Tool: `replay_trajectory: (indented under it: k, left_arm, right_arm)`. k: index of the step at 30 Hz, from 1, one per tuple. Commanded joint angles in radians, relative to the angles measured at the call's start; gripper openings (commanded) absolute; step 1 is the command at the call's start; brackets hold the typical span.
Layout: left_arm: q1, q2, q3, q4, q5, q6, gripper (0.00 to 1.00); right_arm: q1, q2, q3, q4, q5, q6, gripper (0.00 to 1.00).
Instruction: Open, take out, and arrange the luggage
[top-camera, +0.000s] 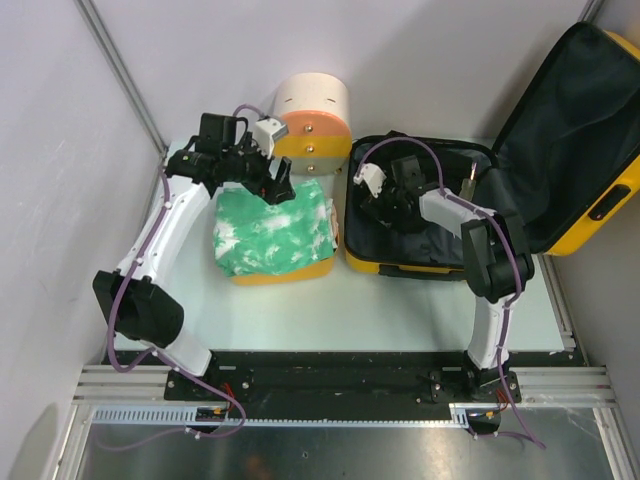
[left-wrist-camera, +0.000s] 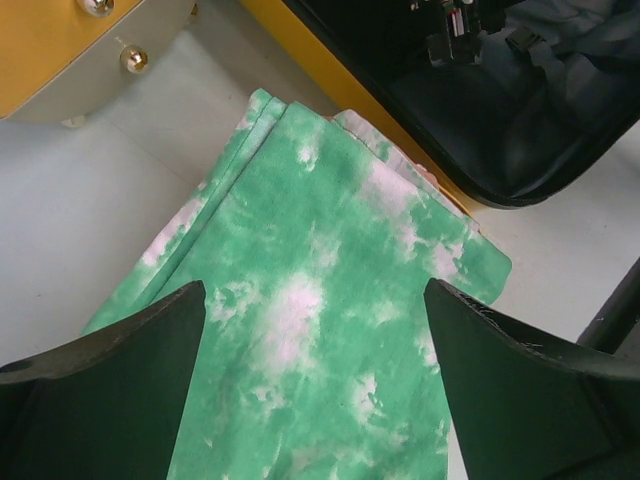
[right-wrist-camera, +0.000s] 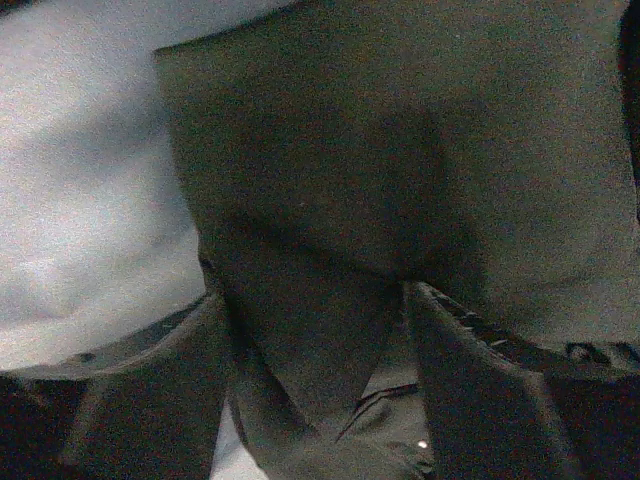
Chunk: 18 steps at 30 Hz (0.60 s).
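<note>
The luggage (top-camera: 400, 266), a yellow hard-shell suitcase, lies open at the right of the table, its lid (top-camera: 565, 130) propped up to the right and showing dark lining. My right gripper (top-camera: 385, 208) is down inside the suitcase base. In the dim right wrist view its jaws (right-wrist-camera: 310, 290) stand apart, with a fold of dark fabric (right-wrist-camera: 320, 250) between them and a gap on the right side. My left gripper (top-camera: 280, 188) hovers open over a folded green-and-white cloth (left-wrist-camera: 330, 230), nothing between its fingers (left-wrist-camera: 130, 350).
The green cloth (top-camera: 272, 228) rests on a plain yellow tub (top-camera: 300, 272) left of the suitcase. A cream-and-orange cylinder (top-camera: 312, 110) stands just behind it. White walls close in at the back and left. The suitcase's dark lining (left-wrist-camera: 470, 120) shows in the left wrist view.
</note>
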Motion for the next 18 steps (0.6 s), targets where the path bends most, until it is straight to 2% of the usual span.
replay_trajectory:
  k: [1, 3, 5, 6, 7, 11, 15, 18]
  left_arm:
    - [0.022, -0.007, -0.004, 0.016, 0.025, -0.008, 0.94]
    - [0.029, 0.005, 0.0, 0.017, 0.04, -0.016, 0.94]
    - [0.037, 0.017, 0.011, 0.019, 0.047, -0.027, 0.94]
    - [0.039, 0.028, 0.014, 0.017, 0.057, -0.03, 0.94]
    - [0.043, 0.031, 0.022, 0.017, 0.062, -0.03, 0.93]
    - [0.048, 0.043, 0.039, 0.017, 0.073, -0.025, 0.92]
    - [0.048, 0.048, 0.04, 0.017, 0.077, -0.024, 0.91]
    - [0.048, 0.05, 0.037, 0.017, 0.085, -0.024, 0.91]
  right_arm:
    - [-0.008, 0.014, -0.001, 0.029, 0.097, -0.039, 0.63]
    - [-0.014, 0.003, -0.001, -0.004, 0.07, -0.048, 0.45]
    - [-0.027, -0.01, -0.001, -0.069, 0.032, -0.076, 0.34]
    - [-0.037, -0.02, -0.001, -0.093, -0.007, -0.083, 0.15]
    - [-0.043, -0.039, 0.0, -0.129, -0.025, -0.088, 0.02]
    - [-0.109, -0.13, 0.0, -0.267, -0.239, -0.146, 0.0]
    - [-0.118, -0.195, 0.0, -0.511, -0.327, -0.253, 0.0]
    - [-0.113, -0.198, -0.001, -0.632, -0.369, -0.295, 0.0]
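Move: Inside the open suitcase, the black cloth lies right at the right gripper, its middle about 2 cm ahead, 3 cm to the right and 2 cm below. From this gripper the green cloth on the yellow box is some 24 cm left, 6 cm back and slightly higher, and the drawer cabinet about 15 cm left and 14 cm farther out. From the left gripper the black cloth is roughly 24 cm right, 1 cm ahead and 21 cm down. Sink the right gripper about 1.5 cm into the black cloth, easing to the right, and shut the fingers fully to pinch a fold. Then, keeping hold, draw it back some 6 cm, up about 5 cm and farther right, tipping the fingers slightly down. Let the open left gripper settle about 2 cm lower above the green cloth, touching nothing. ##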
